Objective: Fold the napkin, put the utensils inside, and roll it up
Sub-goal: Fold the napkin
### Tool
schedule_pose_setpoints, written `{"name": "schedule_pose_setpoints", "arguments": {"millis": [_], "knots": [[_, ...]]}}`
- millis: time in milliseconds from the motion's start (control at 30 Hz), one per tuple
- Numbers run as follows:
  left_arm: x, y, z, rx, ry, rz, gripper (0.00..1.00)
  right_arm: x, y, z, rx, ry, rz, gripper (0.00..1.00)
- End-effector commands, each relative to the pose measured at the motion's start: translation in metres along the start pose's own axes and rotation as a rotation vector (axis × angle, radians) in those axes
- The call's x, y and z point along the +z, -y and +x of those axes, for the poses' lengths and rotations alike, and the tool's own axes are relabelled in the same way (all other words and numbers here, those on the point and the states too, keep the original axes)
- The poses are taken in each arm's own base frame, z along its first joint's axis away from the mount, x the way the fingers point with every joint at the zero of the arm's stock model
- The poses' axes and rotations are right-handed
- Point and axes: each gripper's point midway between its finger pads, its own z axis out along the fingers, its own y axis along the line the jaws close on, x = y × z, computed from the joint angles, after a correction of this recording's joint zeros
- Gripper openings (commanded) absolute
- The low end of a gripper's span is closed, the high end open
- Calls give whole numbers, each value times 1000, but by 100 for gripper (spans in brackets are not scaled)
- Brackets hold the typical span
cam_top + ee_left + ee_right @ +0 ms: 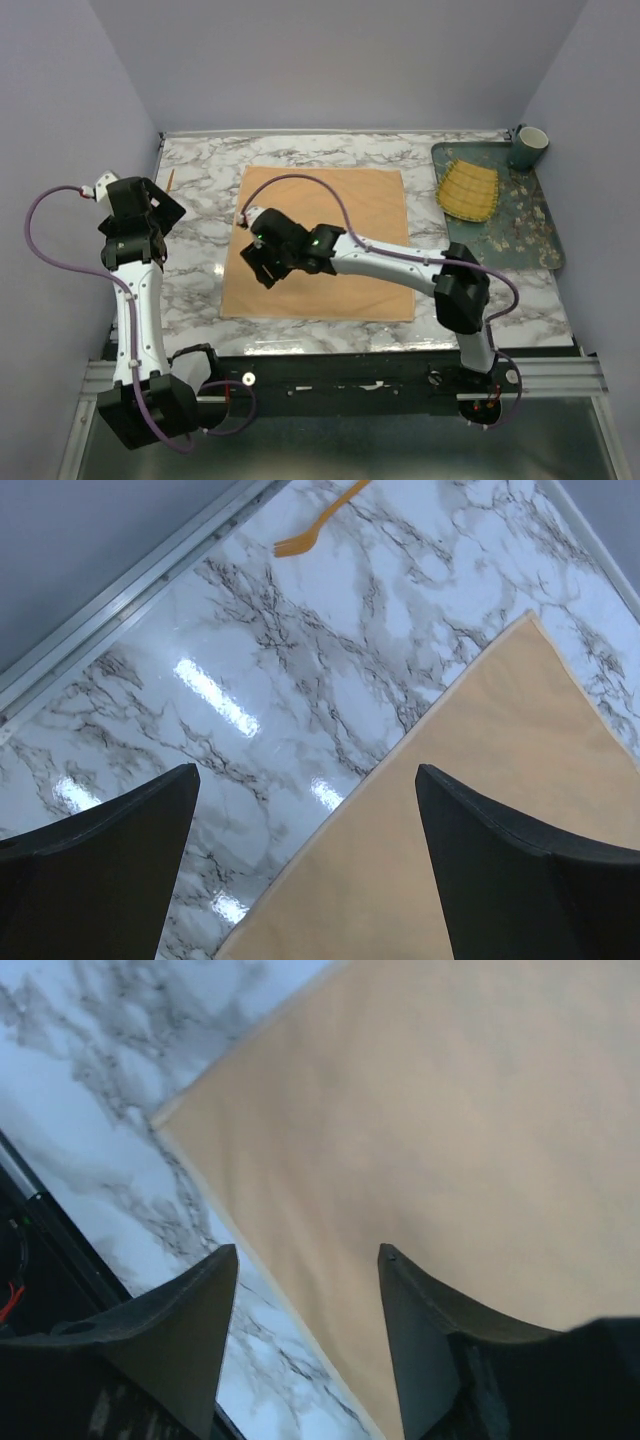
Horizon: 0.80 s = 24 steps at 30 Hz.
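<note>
The peach-orange napkin (375, 205) lies spread flat on the marble table (200, 250). My right gripper (258, 262) hangs open low over the napkin's near-left part. In the right wrist view the right gripper (308, 1250) straddles the napkin's (450, 1110) edge with nothing between its fingers. To the left of the napkin my left gripper (158, 212) stands wide open and empty. In the left wrist view the left gripper (305, 772) is above the napkin's (500, 750) left edge. Of the utensils, one orange fork (318, 522) lies on the marble at the far left (171, 180).
A green tray (530, 215) sits at the back right with a yellow checked cloth (468, 190) on it. A green cup (528, 147) stands at its far corner. Walls close in the table on the left, back and right.
</note>
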Motion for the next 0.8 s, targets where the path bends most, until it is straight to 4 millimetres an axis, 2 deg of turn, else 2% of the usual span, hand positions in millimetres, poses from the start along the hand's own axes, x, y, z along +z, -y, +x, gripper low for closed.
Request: {"name": "schedule_pose_setpoints", "arguments": {"millis": [0,67,133,200,267,300,367,400,500,767], "knots": [[8,-7,1,-118,-69,1,99,30,-71,2,-202,3,-90,61],[8,-6,-2,-135,-69,8,99,43,-91,3,-239,1,-127,55],[7,-3,-5,-142,-70,21,99,51,-111,6,-259,7,-182,42],[5,-5,-5,-159,-68,24,99,64,-128,8,-283,6,-212,39],[4,-10,-7,-167,-48,3,99,70,-136,9,-304,11,-221,40],[2,-13,-5,-167,-44,0,99,76,-146,10,-313,9,-256,41],[3,-15,-2,-160,-47,-7,99,82,-154,12,-318,2,-282,41],[3,-16,1,-160,-53,-8,99,87,-158,19,-324,-16,-285,41],[0,-19,-2,-164,-36,-13,98,90,-168,20,-327,-14,-313,40],[-3,-19,-7,-186,-15,-15,98,116,-165,50,-362,-71,-290,42]]}}
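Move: The napkin lies spread flat. Its near left corner is about 15 cm to the right hand's left, 10 cm back and 13 cm below. Level with this corner, the near right corner is some 45 cm to its right; the far left corner is 45 cm farther out from it, and the table's front edge runs about 8 cm nearer the base. From the left hand the near left corner lies some 15 cm back, 11 cm right and 22 cm down. Sweeping left and back over the napkin, the empty right hand heads for the near left corner, quickly at first, then slowing and sinking: roughly 15 cm left, 10 cm back, 8 cm down. It turns about 25 degrees counter-clockwise and the fingers draw partly together, still open above the corner and not yet touching. ##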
